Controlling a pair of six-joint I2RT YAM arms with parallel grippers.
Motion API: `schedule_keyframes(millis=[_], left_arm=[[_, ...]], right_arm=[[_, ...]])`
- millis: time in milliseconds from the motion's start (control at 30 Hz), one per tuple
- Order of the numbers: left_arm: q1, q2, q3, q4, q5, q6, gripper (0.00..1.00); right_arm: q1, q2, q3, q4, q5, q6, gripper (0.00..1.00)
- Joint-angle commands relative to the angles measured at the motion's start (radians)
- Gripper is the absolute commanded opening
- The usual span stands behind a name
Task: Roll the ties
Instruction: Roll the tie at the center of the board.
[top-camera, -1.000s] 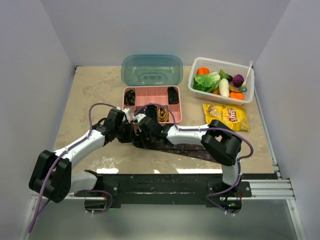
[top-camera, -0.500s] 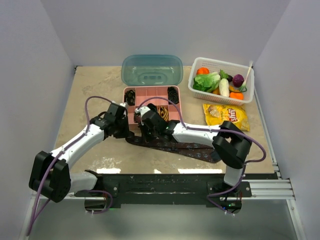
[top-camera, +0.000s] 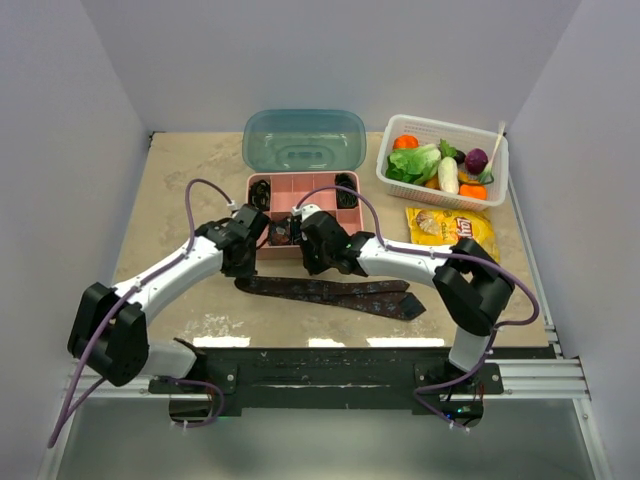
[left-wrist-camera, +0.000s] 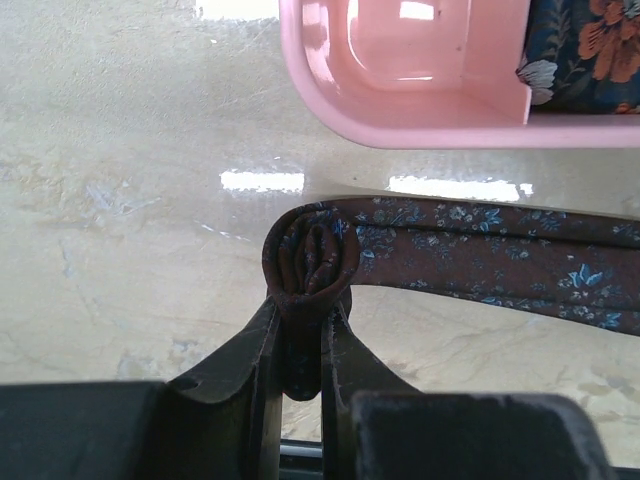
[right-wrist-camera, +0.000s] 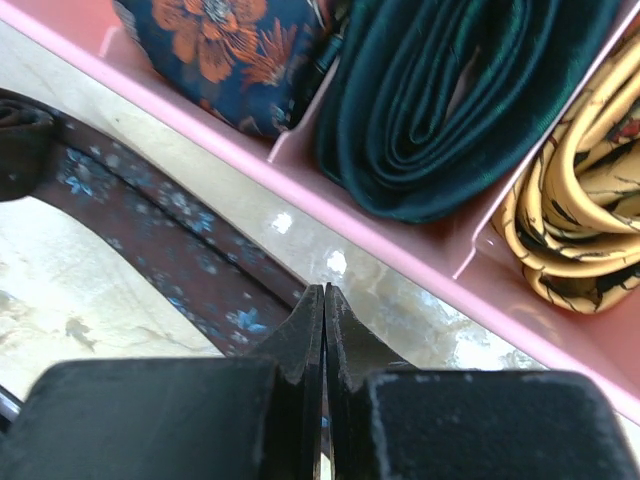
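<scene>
A dark brown-maroon tie (top-camera: 330, 293) with small blue flecks lies stretched across the table in front of the pink box (top-camera: 303, 184). Its folded middle is wound into a small coil (left-wrist-camera: 310, 255), and my left gripper (left-wrist-camera: 303, 303) is shut on that coil. The rest of the tie (left-wrist-camera: 500, 260) runs off to the right. My right gripper (right-wrist-camera: 323, 292) is shut with nothing in it, its tips just above the table between the tie (right-wrist-camera: 170, 235) and the box rim (right-wrist-camera: 400, 255). Inside the box sit a dark green coil (right-wrist-camera: 440, 100), a gold coil (right-wrist-camera: 590, 220) and a navy floral one (right-wrist-camera: 220, 45).
The box's teal lid (top-camera: 305, 140) stands open behind it. A white basket (top-camera: 392, 176) of toy vegetables is at the back right, with a yellow chips bag (top-camera: 452, 232) in front of it. Purple cables loop over both arms.
The right gripper has moved away from the near edge toward the pink box. The tie now lies longer and straighter across the table, and the right arm no longer covers it.
</scene>
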Motion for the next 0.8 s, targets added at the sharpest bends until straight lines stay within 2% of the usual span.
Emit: schedule_keyframes(millis=[0, 433, 767], left_arm=[[-0.033, 0.059, 0.049, -0.069, -0.104, -0.009, 0.00], [-0.172, 0.243, 0.086, -0.112, -0.170, -0.087, 0.00], [-0.258, 0.326, 0.074, -0.020, -0.104, -0.141, 0.00]], right_arm=[[-0.007, -0.070, -0.012, 0.000, 0.022, -0.016, 0.00], [-0.022, -0.092, -0.045, -0.006, 0.031, -0.016, 0.00], [-0.025, -0.090, -0.055, -0.006, 0.027, -0.017, 0.00]])
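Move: Just under the left fingers, which already hold the rolled end of the tie, the nearest flat stretch of tie lies about 6 cm lower, 3 cm to the right and 2 cm back. The pink box is centred some 14 cm ahead and 15 cm to the right of this hand; the floral tie in its near-left compartment is 9 cm ahead and 9 cm right. From the right hand, that flat stretch lies roughly 14 cm left, 3 cm back and 5 cm down. Lowering the rolled end onto the flat tie, the left hand sinks about 5 cm while easing back, then also swings right, a good 2 cm each way. Its wrist rolls some 20 degrees, left side rising, and the fingers keep their pinch on the roll. The right hand, still shut and empty, bobs up slightly and shifts about 2 cm right, short of the box's near wall. ##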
